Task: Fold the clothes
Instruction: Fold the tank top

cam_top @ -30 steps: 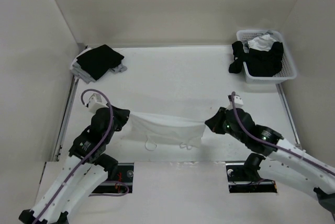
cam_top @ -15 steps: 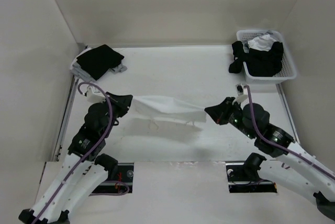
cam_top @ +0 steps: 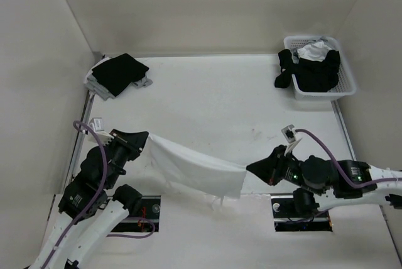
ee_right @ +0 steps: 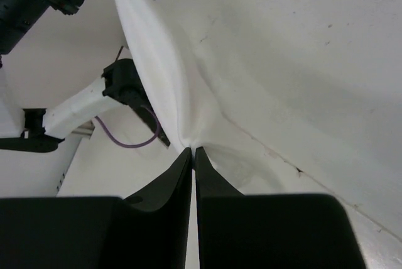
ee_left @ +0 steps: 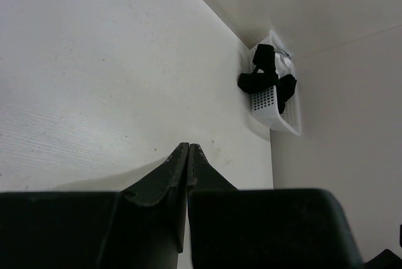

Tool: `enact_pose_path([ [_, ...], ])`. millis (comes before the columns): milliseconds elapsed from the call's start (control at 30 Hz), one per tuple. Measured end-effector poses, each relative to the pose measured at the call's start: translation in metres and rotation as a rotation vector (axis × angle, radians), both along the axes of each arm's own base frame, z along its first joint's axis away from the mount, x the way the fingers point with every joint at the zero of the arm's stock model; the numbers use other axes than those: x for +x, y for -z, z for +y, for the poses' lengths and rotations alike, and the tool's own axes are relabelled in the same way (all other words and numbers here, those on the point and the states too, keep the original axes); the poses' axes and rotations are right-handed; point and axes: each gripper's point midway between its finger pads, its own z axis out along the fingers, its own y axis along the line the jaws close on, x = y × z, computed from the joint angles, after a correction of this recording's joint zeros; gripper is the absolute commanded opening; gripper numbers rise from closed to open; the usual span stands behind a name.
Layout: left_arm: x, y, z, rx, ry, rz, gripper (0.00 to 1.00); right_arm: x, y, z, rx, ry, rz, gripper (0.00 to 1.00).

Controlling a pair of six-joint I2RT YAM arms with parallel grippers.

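The clothes (cam_top: 195,168), a thin white top, hang stretched between my two grippers near the table's front edge, sagging from upper left to lower right. My left gripper (cam_top: 145,137) is shut on the cloth's left corner. In the left wrist view the left gripper (ee_left: 189,146) shows its jaws pressed together, with the cloth itself out of sight there. My right gripper (cam_top: 247,168) is shut on the right corner. In the right wrist view the clothes (ee_right: 163,74) bunch into the shut right gripper (ee_right: 192,149) and run off toward the left arm.
A white basket (cam_top: 344,85) with black and white garments (cam_top: 317,71) stands at the back right, also seen as the basket (ee_left: 276,109) in the left wrist view. A black folded garment (cam_top: 119,73) on grey cloth lies at the back left.
Both grippers have pulled back toward the near edge with the cloth, after lifting it half a second ago. The cloth now slopes down to the right and reaches the front edge.
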Motion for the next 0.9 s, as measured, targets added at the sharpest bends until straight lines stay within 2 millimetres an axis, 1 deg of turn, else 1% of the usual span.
enact_pose_path([
  [67,0.0,0.005,0.001,0.005,-0.005,0.018,0.0,0.002,0.0,0.002,-0.011,0.02,-0.003,0.08],
  [100,0.0,0.009,0.0,0.01,-0.006,0.029,0.0,0.008,0.004,0.002,-0.025,0.048,-0.001,0.08],
  [133,0.002,0.014,0.0,0.019,-0.008,0.043,0.0,0.018,0.009,0.001,-0.04,0.09,0.001,0.08],
  [200,0.01,0.032,-0.003,0.049,-0.017,0.088,0.0,0.049,0.027,-0.007,-0.078,0.208,0.007,0.07],
  [267,0.023,0.057,-0.009,0.092,-0.025,0.154,0.0,0.084,0.056,-0.018,-0.124,0.319,0.036,0.07],
  [333,0.041,0.09,-0.015,0.15,-0.036,0.235,0.0,0.115,0.092,-0.029,-0.162,0.392,0.099,0.07],
  [400,0.06,0.127,-0.017,0.209,-0.057,0.32,0.0,0.142,0.126,-0.042,-0.204,0.451,0.182,0.08],
  [433,0.069,0.142,-0.016,0.228,-0.07,0.355,0.0,0.152,0.139,-0.045,-0.222,0.465,0.217,0.08],
  [467,0.079,0.158,-0.015,0.246,-0.083,0.393,0.0,0.16,0.151,-0.045,-0.242,0.467,0.251,0.08],
  [533,0.099,0.186,-0.014,0.265,-0.107,0.455,0.0,0.173,0.166,-0.04,-0.261,0.45,0.283,0.08],
  [600,0.117,0.204,-0.014,0.264,-0.121,0.479,0.0,0.187,0.176,-0.034,-0.268,0.43,0.306,0.08],
  [667,0.134,0.214,-0.015,0.262,-0.134,0.491,0.0,0.211,0.181,-0.032,-0.258,0.441,0.318,0.08],
  [733,0.154,0.213,-0.017,0.247,-0.142,0.475,0.0,0.238,0.183,-0.031,-0.238,0.455,0.318,0.08],
  [833,0.188,0.195,-0.022,0.209,-0.148,0.407,0.0,0.272,0.184,-0.029,-0.21,0.47,0.309,0.08],
  [900,0.207,0.18,-0.022,0.183,-0.157,0.355,0.0,0.291,0.183,-0.027,-0.193,0.476,0.301,0.08],
])
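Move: Both hands hold the folded tank top stretched between them in the air, and it is headed for open table ahead. That patch's middle lies about 12 cm ahead, 14 cm right and 26 cm below the left hand; from the right hand, some 22 cm ahead, 10 cm left and equally far down. The stack of folded clothes is roughly 34 cm ahead and 17 cm left of the left hand, the laundry basket around 43 cm ahead and 32 cm right of the right hand. Both hands keep their pinch on the tank top's corners and sweep it out and down over the open table, the left about 20 cm forward while dropping as far before lifting a few centimetres at the end, the right nearly 30 cm forward and 18 cm down, levelling out low over the table. The left fingers tip farther down and ease back a little, while the right hand swings clockwise and tips down so that the two finish almost level with each other, drawing the cloth out behind them with its straps trailing towards the robot. ##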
